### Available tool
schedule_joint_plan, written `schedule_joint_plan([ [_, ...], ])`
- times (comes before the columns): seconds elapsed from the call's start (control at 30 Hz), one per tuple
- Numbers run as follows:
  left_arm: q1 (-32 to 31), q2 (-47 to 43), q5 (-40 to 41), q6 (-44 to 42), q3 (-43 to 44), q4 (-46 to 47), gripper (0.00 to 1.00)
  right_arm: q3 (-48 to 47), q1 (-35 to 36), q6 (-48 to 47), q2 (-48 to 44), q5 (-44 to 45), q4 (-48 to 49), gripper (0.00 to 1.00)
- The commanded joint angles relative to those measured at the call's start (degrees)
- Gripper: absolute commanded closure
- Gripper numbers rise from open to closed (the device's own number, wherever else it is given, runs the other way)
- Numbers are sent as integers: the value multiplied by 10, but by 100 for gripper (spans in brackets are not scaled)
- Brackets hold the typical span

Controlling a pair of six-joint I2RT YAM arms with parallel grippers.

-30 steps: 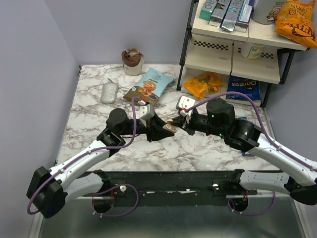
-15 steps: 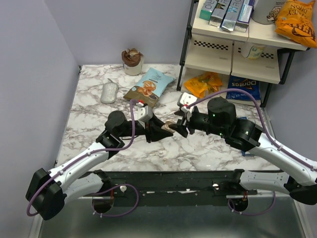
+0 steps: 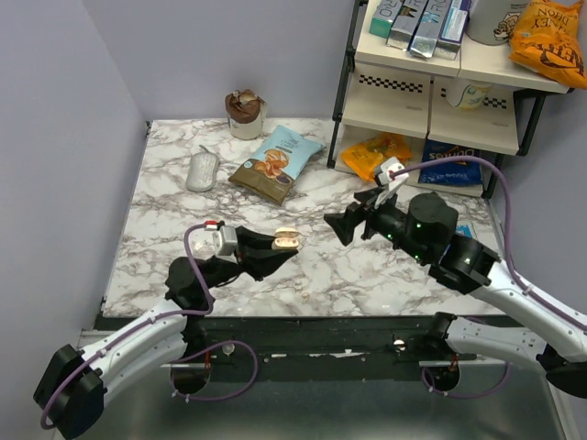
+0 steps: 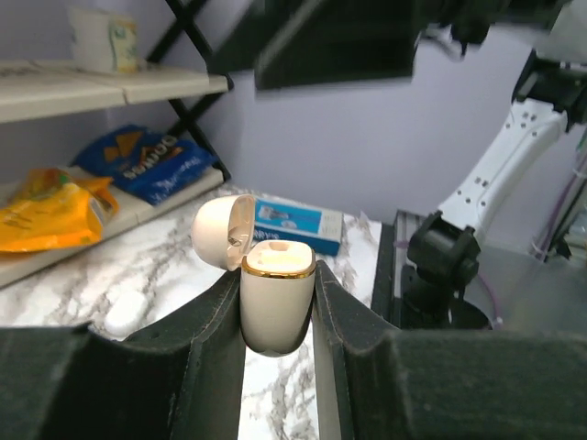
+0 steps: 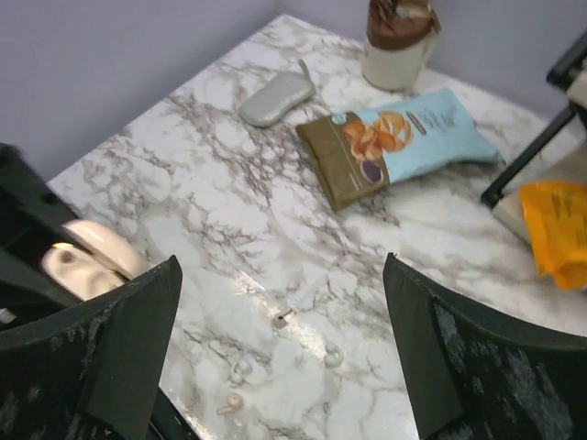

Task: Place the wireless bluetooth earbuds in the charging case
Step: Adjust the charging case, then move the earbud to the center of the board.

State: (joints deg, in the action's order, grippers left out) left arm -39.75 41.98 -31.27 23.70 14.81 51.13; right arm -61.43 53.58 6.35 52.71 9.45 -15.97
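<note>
The charging case (image 4: 275, 307), cream with a gold rim, stands upright with its lid (image 4: 218, 231) flipped open; my left gripper (image 4: 278, 280) is shut on its body. In the top view the charging case (image 3: 287, 240) hangs above the marble near the front centre. My right gripper (image 3: 353, 217) hovers to its right, apart from it, open and empty. In the right wrist view my right gripper (image 5: 280, 275) frames loose earbuds on the marble: one (image 5: 281, 319), another (image 5: 229, 403), with small pale bits beside them. One earbud (image 3: 300, 293) also shows from above.
A grey oval object (image 3: 203, 170), a blue-brown snack bag (image 3: 275, 163) and a cup (image 3: 245, 114) lie at the back of the marble table (image 3: 165, 229). A shelf rack (image 3: 431, 92) with snack bags stands at the back right.
My right gripper has opened wide and drawn back to the right. My left arm has pulled the case back toward the near left, away from the right gripper.
</note>
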Motion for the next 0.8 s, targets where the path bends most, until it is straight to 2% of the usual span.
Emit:
schedule_joint_plan([
  [0.0,1,-37,96,36,-49,171,100,105,-6,91,-8,33,37,2],
  [0.17,1,-63,124,23,-48,169,100,161,-8,110,22,14,29,1],
  [0.27,0,-87,118,-5,-17,95,100,176,-8,107,66,0,30,10],
  [0.3,1,-93,115,-29,5,43,100,181,-9,107,78,-9,30,21],
  [0.4,1,-110,117,-54,23,-23,100,183,-9,106,134,-43,44,36],
  [0.43,1,-119,118,-58,22,-29,100,183,-8,106,145,-57,52,38],
  [0.5,1,-126,127,-60,17,-46,100,178,-8,108,181,-80,74,40],
  [0.67,0,-146,159,-60,0,-71,100,127,-8,114,278,-117,97,37],
  [0.77,-1,-154,192,-54,-13,-96,100,105,-8,125,317,-129,103,41],
])
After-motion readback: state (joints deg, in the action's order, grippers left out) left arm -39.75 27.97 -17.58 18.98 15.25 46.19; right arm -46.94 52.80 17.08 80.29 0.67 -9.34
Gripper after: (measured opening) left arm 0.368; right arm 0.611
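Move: The earbud with the dark tip lies on the table about 34 cm below the right hand, some 8 cm to its left and 3 cm ahead. Two small white pieces lie nearer the base: one 8 cm left and 3 cm back of that hand, the other 6 cm left and 6 cm back. From the left hand, which already holds the open charging case, the earbud is about 6 cm ahead, 3 cm right and 27 cm down. Right hand sinks some 25 cm towards the earbud, tipping down, fingers narrowing; left lifts the held case up-left. ##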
